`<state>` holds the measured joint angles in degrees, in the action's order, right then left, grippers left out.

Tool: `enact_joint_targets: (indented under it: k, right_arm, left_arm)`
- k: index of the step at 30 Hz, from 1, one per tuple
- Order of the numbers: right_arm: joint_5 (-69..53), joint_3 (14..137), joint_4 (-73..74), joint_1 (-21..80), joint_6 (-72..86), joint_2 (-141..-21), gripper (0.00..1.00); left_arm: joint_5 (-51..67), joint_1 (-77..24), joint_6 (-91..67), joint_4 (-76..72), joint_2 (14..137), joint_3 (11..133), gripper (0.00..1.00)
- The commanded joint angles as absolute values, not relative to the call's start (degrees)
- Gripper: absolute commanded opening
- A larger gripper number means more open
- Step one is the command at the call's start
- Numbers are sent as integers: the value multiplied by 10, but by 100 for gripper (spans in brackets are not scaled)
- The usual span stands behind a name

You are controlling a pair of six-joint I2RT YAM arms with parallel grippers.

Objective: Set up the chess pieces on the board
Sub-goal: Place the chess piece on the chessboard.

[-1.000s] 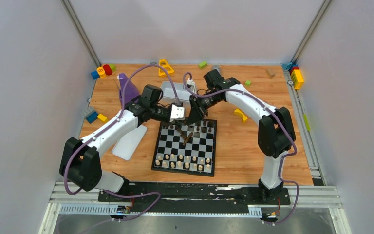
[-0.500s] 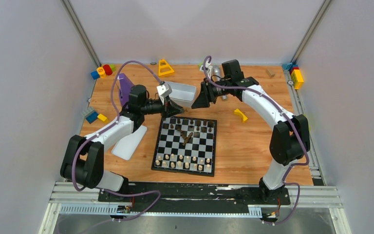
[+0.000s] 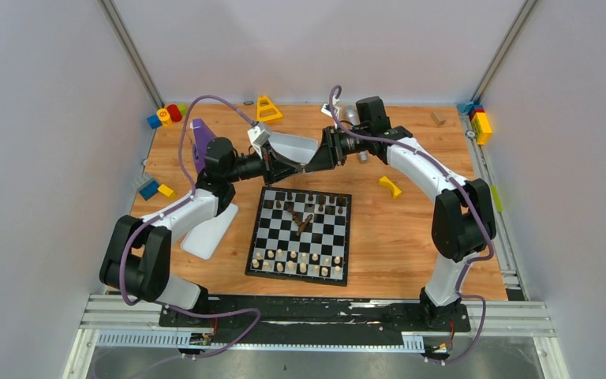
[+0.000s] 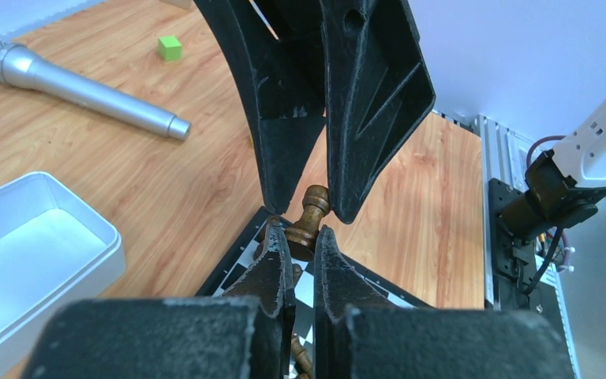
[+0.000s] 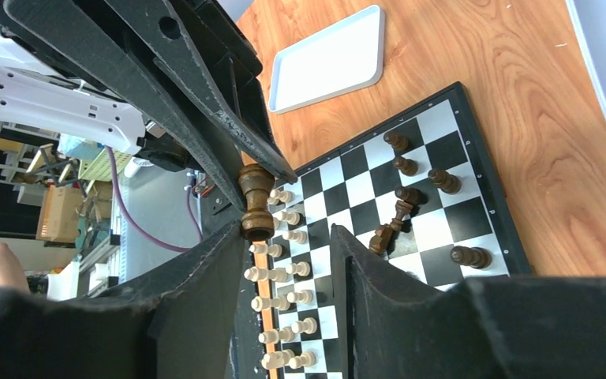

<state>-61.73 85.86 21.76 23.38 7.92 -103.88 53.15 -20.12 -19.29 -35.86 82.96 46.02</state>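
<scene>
The board point(image 3: 316, 237) lies in the middle of the table. Pale chess pieces point(image 3: 300, 260) stand in two rows at its near edge. Dark chess pieces point(image 3: 321, 208) sit at the far side, some fallen point(image 3: 301, 223). Both grippers meet tip to tip in the air behind the board's far edge. My left gripper point(image 3: 294, 166) point(image 4: 304, 234) is shut on the base of a dark brown piece point(image 4: 311, 221) point(image 5: 254, 201). My right gripper point(image 3: 316, 162) point(image 5: 288, 237) is open, with the piece's other end by one fingertip point(image 5: 233, 241).
A white tray point(image 3: 312, 144) point(image 4: 31, 245) stands just behind the grippers. Left of the board lies a white lid point(image 3: 209, 229) point(image 5: 327, 59). A silver microphone point(image 4: 79, 87), a purple object point(image 3: 203, 138), yellow blocks point(image 3: 390, 186) and coloured blocks point(image 3: 166, 114) lie around the back.
Both grippers rose from the board's far rows and drew back. Half a second ago they were apart; now their tips meet. The right jaws opened.
</scene>
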Motion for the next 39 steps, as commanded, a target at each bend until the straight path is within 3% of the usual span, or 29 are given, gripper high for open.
enact_joint_targets:
  k: [1, 6, 17, 25, 29, 33, 35, 39]
  right_arm:
    - [-646, 873, 184, 236, 98, -1040, 43]
    - [-659, 876, 178, 236, 103, -1041, 40]
    - [-678, 883, 172, 237, 110, -1049, 23]
    - [-679, 890, 173, 236, 108, -1050, 3]
    - [-649, 896, 180, 236, 93, -1045, 0]
    - [-594, 922, 223, 238, 56, -1043, 0]
    - [-555, 950, 267, 245, 23, -1050, 0]
    - [-468, 1012, 349, 275, -49, -1075, 0]
  left_arm:
    - [529, -202, -213, -399, 831, 456, 0]
    - [530, -202, -212, -399, 834, 455, 0]
    - [533, -202, -207, -396, 840, 458, 0]
    - [537, -201, -188, -374, 844, 459, 3]
    - [534, -201, -124, -301, 829, 470, 27]
    - [529, -186, -39, -193, 801, 487, 64]
    - [529, -164, -8, -137, 784, 495, 76]
    - [523, -104, 78, -17, 741, 508, 85]
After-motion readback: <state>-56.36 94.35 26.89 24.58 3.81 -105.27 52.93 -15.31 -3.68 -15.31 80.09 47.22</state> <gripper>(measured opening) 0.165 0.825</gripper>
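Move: The dark chess piece is already in the left fingers, held by its base, about 1 cm right of the left hand point. From the right hand, whose half-open fingers straddle its head, it lies about 1 cm to the left. From the left hand, the chessboard's middle is some 12 cm back, 2 cm left and 20 cm below; the fallen dark pieces are about 8 cm back and 2 cm left; the white bin is roughly 12 cm ahead and 5 cm left, both some 19 cm below. Almost in place, easing only about 1 cm up and slightly back, the right hand closes its fingers on the head end of the piece while the left keeps hold of the base. Once the right has its grip, the left fingers open wide and the left hand backs off left and down, about 4 cm each way, its fingertips tipping down some 10 degrees; the right, still gripping, draws away forward and up about 2 cm. ##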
